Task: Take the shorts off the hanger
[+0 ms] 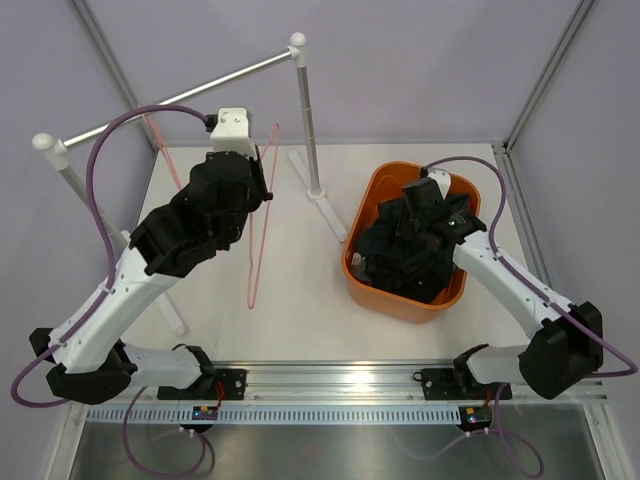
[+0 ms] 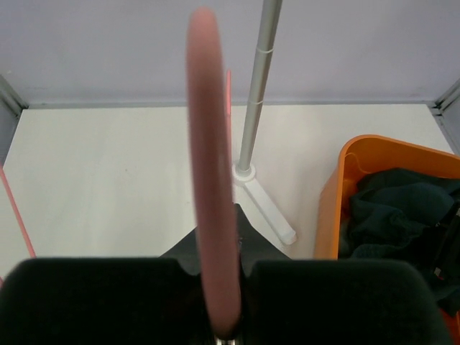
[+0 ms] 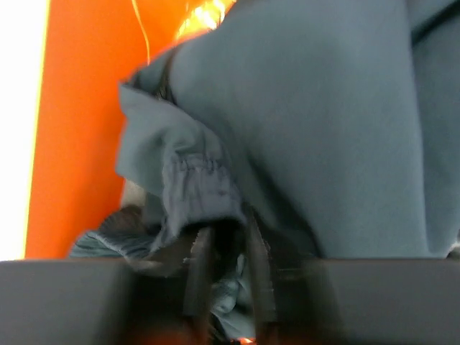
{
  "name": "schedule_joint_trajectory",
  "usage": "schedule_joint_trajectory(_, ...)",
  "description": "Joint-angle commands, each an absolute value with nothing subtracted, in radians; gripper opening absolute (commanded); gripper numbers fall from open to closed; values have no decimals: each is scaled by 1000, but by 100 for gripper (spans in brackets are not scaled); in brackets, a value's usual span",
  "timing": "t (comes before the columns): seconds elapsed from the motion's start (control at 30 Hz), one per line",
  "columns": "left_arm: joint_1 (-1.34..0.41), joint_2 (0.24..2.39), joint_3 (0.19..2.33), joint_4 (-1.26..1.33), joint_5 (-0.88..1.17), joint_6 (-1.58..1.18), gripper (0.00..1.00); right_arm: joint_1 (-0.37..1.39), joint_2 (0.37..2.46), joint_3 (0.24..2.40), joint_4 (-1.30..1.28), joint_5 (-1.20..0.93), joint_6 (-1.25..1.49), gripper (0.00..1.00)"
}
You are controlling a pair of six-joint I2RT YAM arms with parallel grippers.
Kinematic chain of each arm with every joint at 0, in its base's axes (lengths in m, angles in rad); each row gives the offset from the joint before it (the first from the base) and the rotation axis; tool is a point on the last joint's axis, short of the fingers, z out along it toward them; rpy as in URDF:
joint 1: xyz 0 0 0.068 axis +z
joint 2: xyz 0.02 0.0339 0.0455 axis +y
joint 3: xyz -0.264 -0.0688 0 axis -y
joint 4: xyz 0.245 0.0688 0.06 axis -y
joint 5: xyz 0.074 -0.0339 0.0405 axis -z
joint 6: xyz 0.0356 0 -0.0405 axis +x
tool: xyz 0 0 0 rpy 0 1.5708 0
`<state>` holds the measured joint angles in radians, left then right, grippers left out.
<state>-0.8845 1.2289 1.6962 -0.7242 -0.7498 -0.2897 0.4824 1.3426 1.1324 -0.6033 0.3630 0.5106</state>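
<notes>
The pink hanger [image 1: 252, 285] hangs bare above the table, and its bar [image 2: 210, 180] runs up between the pads of my left gripper [image 2: 223, 287], which is shut on it. In the top view my left gripper [image 1: 258, 192] holds the hanger's upper part, in front of the rack. The shorts [image 1: 400, 265] lie as a dark heap inside the orange bin [image 1: 372, 190]. My right gripper [image 1: 420, 215] is down in that bin. In the right wrist view its fingers stand slightly apart, open [image 3: 226, 237], with folds of the blue-grey shorts [image 3: 323, 129] draped over and between them.
A clothes rack has a grey rail [image 1: 180, 97] across the back left, and its right post [image 1: 308, 120] stands on a white foot [image 1: 322, 205] between hanger and bin. The left wrist view shows that post [image 2: 255, 108] and the bin's rim [image 2: 338, 194].
</notes>
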Motion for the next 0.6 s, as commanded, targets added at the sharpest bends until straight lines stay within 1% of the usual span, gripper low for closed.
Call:
schedule_joint_trajectory(0.0, -885, 1249, 1758, -782, -822, -368, 0, 485, 1237, 1126, -563, 324, 528, 47)
schedule_joint_trajectory(0.1, -879, 1253, 1750, -804, -827, -385, 0, 483, 1169, 1158, -609, 331, 509, 62)
schedule_joint_trajectory(0.13, -873, 1256, 1752, -810, -822, -388, 0, 483, 1137, 1178, -620, 337, 506, 70)
schedule_joint_trajectory(0.2, -833, 1278, 1769, -828, -783, -393, 0, 485, 1108, 1195, -637, 331, 489, 75)
schedule_joint_trajectory(0.23, -816, 1290, 1798, -854, -763, -394, 0, 485, 1082, 1219, -647, 328, 483, 81)
schedule_joint_trajectory(0.33, -743, 1347, 1856, -896, -684, -394, 0, 483, 1052, 1275, -676, 319, 459, 90)
schedule_joint_trajectory(0.37, -714, 1365, 1912, -906, -669, -387, 0, 485, 1048, 1288, -684, 316, 453, 93)
schedule_joint_trajectory(0.4, -703, 1387, 1945, -920, -660, -384, 0, 483, 1034, 1299, -689, 313, 443, 95)
schedule_joint_trajectory(0.47, -663, 1449, 2033, -954, -640, -373, 0, 483, 1022, 1324, -704, 304, 436, 95)
schedule_joint_trajectory(0.57, -615, 1506, 2110, -971, -588, -361, 0, 483, 1003, 1351, -719, 293, 420, 95)
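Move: Ahead of the left hand, which already holds an emptied pink hanger, the rail lies about 13 cm out, some 3 cm left and perhaps 5 cm higher. The other hanger hangs some 17 cm left, 6 cm ahead and 5 cm lower; the top of the right post is about 16 cm ahead, 7 cm right and 5 cm up. Just under the right hand's part-open fingers lie the dark shorts, their middle some 4 cm back and 5 cm below. Opening from about a quarter to almost wide, the right fingers come free of the dark shorts as that hand lifts about 16 cm out of the bin, drawing back some 4 cm and tipping its fingers up about 20 degrees. Still gripping the hanger, the left hand dips 2 cm, then pushes forward about 6 cm and a little left towards the rail, turning slightly counter-clockwise and nosing down. ##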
